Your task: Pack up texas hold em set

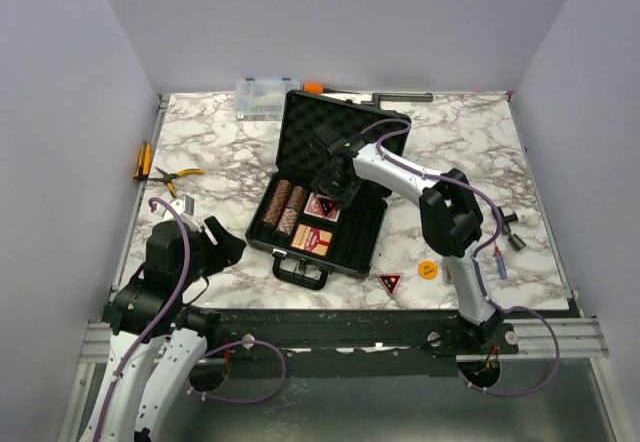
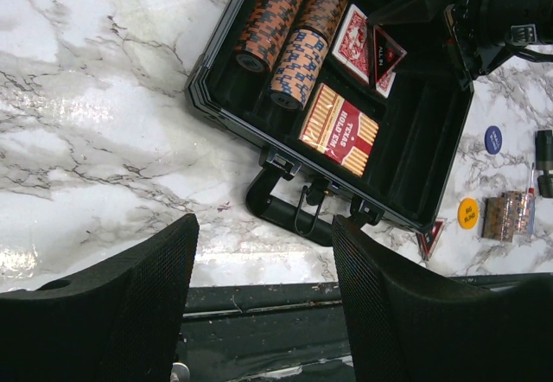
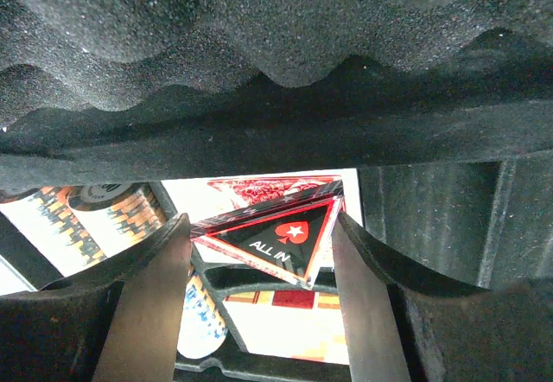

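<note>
The black case (image 1: 372,230) lies open mid-table, its foam lid (image 1: 330,127) raised at the back and its handle (image 2: 285,212) toward me. Two brown chip stacks (image 1: 283,205) and two red card decks (image 1: 312,239) fill its left compartments. My right gripper (image 1: 335,184) hangs over the case, shut on a black-and-red triangular "ALL IN" token (image 3: 281,239) just above the far deck (image 2: 352,41). A second triangular token (image 1: 389,282) and an orange round token (image 1: 427,269) lie on the marble to the right of the case. At the front left my left gripper (image 2: 263,296) is open and holds nothing.
A clear organiser box (image 1: 262,98) and an orange-handled tool (image 1: 313,88) sit behind the case. Yellow-handled pliers (image 1: 180,174) lie at the left. A blue round token (image 2: 492,139) and a loose chip stack (image 2: 505,216) lie right of the case. The table's front edge (image 2: 259,291) is under the left gripper.
</note>
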Controlling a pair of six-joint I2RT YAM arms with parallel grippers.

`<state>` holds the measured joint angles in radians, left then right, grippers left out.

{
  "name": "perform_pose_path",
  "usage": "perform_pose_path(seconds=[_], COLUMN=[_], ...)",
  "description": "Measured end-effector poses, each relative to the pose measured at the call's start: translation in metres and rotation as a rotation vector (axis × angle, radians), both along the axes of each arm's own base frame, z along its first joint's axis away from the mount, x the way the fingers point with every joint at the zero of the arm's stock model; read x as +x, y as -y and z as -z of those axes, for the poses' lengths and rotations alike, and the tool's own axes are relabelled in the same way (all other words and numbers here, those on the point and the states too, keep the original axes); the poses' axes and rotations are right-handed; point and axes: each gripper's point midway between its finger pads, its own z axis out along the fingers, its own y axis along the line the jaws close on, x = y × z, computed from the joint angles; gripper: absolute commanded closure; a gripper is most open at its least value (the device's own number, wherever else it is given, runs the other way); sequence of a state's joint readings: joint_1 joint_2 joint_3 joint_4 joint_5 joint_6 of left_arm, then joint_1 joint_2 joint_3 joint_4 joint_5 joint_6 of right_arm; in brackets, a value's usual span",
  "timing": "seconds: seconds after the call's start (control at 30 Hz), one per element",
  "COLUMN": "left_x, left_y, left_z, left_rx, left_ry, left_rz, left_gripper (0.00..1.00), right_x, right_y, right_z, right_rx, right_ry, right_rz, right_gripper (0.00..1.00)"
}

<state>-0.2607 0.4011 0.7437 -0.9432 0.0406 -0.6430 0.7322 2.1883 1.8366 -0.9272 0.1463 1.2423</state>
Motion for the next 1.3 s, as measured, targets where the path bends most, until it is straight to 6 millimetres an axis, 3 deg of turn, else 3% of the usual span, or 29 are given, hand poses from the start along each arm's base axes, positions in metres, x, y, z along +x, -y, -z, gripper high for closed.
perform_pose_path(seconds=[0.3, 0.7, 1.07, 1.3], left_x=[0.000, 0.000, 0.000, 0.000], left_y=[-0.001, -0.001, -0.001, -0.001], left_z=[0.000, 0.000, 0.000, -0.001], left_rx=[0.000, 0.000, 0.000, -0.001], left_ry=[0.000, 0.000, 0.000, 0.005], left_rz=[-0.004, -0.004, -0.004, -0.005], left_gripper=[0.36, 0.37, 0.37, 0.36], right_x=[0.002, 0.006, 0.012, 0.004], right_y=[-0.003, -0.003, -0.007, -0.006], right_z=[-0.001, -0.001, -0.006, -0.029], right_rx=[0.014, 0.014, 0.031, 0.067], right_ry=[0.006, 0.024, 0.055, 0.104], right_rz=[0.021, 0.028, 0.005, -0.104], right_gripper=[0.39, 0.15, 0.12, 0.11])
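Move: The right hand, fingers still closed on the triangular All In marker, is right over the red-backed card deck in the open case, the deck's middle a centimetre or two below. The Texas Hold'em card box lies about 7 cm back and 2 cm to the left, the nearer row of chips roughly 6 cm left and level with the hand. From the idle left hand the deck is some 18 cm ahead, 17 cm to the right and 15 cm lower. Easing forward and a little left by barely 1 cm, low over the red deck, the right hand opens its fingers and lets go of the All In marker. Then the hand rises about 3 cm, drawing back slightly, with the fingers wide and the wrist turning some 5 degrees counter-clockwise. ##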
